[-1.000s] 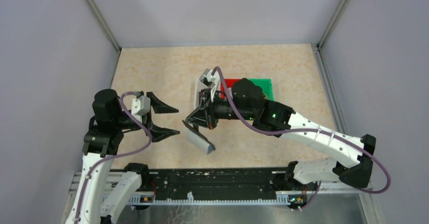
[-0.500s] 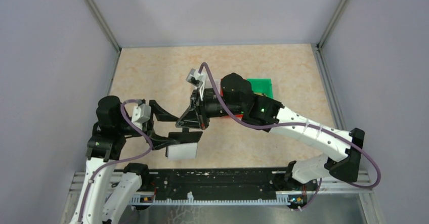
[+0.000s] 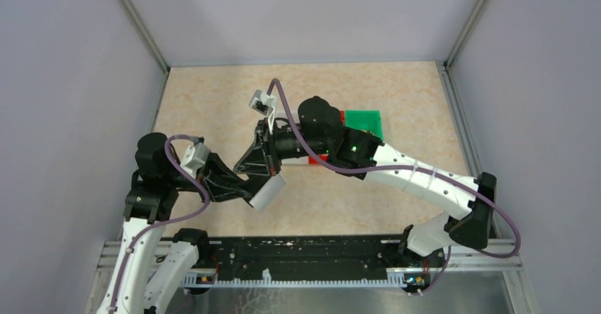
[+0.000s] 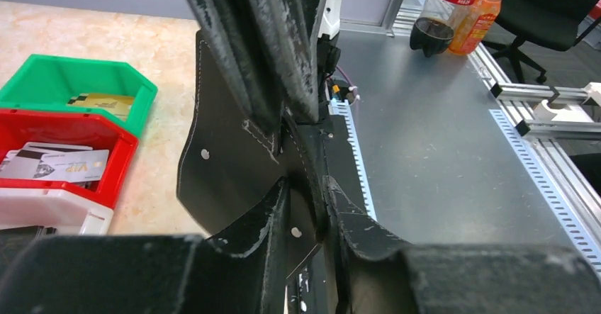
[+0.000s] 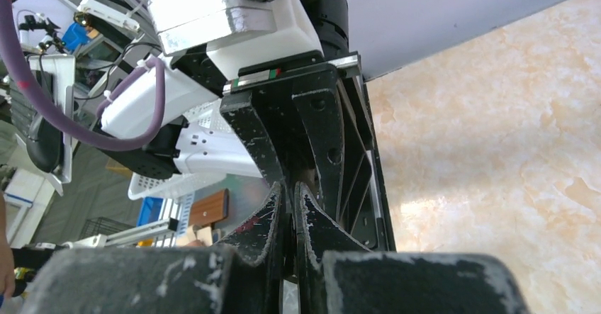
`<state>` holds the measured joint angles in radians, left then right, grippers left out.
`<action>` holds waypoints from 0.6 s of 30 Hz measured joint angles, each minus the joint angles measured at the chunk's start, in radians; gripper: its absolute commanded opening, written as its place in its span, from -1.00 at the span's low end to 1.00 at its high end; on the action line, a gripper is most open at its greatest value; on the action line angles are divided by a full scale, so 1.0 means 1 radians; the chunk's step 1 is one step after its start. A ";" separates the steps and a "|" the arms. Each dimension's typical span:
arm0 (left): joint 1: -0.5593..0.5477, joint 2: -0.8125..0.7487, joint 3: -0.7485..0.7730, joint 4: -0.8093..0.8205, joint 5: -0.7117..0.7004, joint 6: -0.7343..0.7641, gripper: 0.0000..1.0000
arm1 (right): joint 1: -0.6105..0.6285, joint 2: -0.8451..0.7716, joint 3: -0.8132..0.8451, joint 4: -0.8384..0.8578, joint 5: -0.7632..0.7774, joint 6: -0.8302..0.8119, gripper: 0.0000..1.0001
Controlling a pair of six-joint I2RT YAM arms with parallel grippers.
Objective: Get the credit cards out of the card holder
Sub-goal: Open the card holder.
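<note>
The black card holder (image 3: 268, 192) hangs in the air over the table's near middle, its grey inner side facing the top camera. My right gripper (image 3: 262, 166) is shut on its upper edge. My left gripper (image 3: 248, 186) is closing on its lower left edge. In the left wrist view the card holder's black leather flap (image 4: 227, 151) sits between my left gripper's (image 4: 308, 186) closing fingers. My right gripper (image 5: 291, 186) shows its fingers pressed together on a thin dark edge. A gold credit card (image 4: 103, 103) lies in the green bin, grey-white credit cards (image 4: 62, 165) in the red bin. Any cards inside the holder are hidden.
The green bin (image 3: 365, 122) stands at mid-table, largely behind my right arm, with the red bin (image 4: 106, 133) and a white bin (image 4: 49, 215) beside it. Grey walls enclose the table on three sides. A black rail (image 3: 305, 254) runs along the near edge.
My right gripper carried the card holder left toward my left arm. My left gripper, wide open before, moved in and is closing on the holder's edge.
</note>
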<state>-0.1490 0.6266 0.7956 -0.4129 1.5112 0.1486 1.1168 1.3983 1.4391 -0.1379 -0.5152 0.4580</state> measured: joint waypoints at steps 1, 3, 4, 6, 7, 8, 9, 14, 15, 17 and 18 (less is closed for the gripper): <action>0.000 0.000 0.000 0.002 0.005 -0.004 -0.45 | 0.000 0.008 0.006 0.002 -0.002 0.000 -1.00; 0.000 -0.003 0.000 0.003 0.011 -0.008 -0.58 | 0.000 0.021 0.018 0.005 -0.005 0.004 -1.00; 0.000 -0.005 0.000 0.004 0.011 -0.010 -0.66 | 0.000 0.024 0.021 0.005 -0.006 0.006 -1.00; 0.000 -0.007 0.000 0.006 0.005 -0.015 -0.87 | 0.000 0.025 0.022 0.008 -0.006 0.007 -1.00; 0.000 -0.008 0.000 0.009 -0.005 -0.020 -0.99 | 0.000 0.025 0.022 0.009 -0.005 0.008 -0.96; 0.000 -0.009 0.000 0.016 -0.019 -0.028 -1.00 | 0.000 0.025 0.022 0.011 -0.005 0.008 -0.74; 0.000 -0.010 0.000 0.027 -0.035 -0.041 -1.00 | 0.000 0.025 0.022 0.011 -0.001 0.008 -0.47; 0.000 -0.018 0.000 0.137 -0.169 -0.136 -1.00 | 0.000 0.006 0.008 0.034 0.039 -0.005 0.45; 0.000 -0.019 0.000 0.157 -0.177 -0.155 -1.00 | -0.001 -0.013 -0.007 0.039 0.051 -0.010 0.53; 0.000 -0.017 0.003 0.191 -0.177 -0.179 -1.00 | -0.006 -0.074 -0.054 0.039 0.078 -0.031 0.65; 0.000 -0.012 0.008 0.198 -0.173 -0.184 -1.00 | -0.008 -0.112 -0.081 0.038 0.093 -0.045 0.69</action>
<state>-0.1486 0.6144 0.8040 -0.2146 1.3384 -0.0357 1.1088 1.2865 1.3582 -0.0998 -0.4217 0.4126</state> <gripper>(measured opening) 0.023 0.778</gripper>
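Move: The card holder hangs with its strap still pinched in the right fingers and its near edge between the part-open left fingers. Its middle lies about 4 cm to the right of the left hand, 1 cm ahead and 1 cm lower; from the right hand it is some 4 cm right, level fore and aft, and 6 cm below. From the left hand, the white tray stands roughly 21 cm ahead, 9 cm right, 28 cm down, with the red tray 10 cm right of it. The card holder's edge is pinched as the left fingers close the rest of the way; then the left hand carries it about 3 cm forward and 2 cm up, turning some 10 degrees counter-clockwise. The right hand stays nearly in place until that grip is shut, then opens wide, lets go of the strap and backs about 3 cm to the right, rising a little. ##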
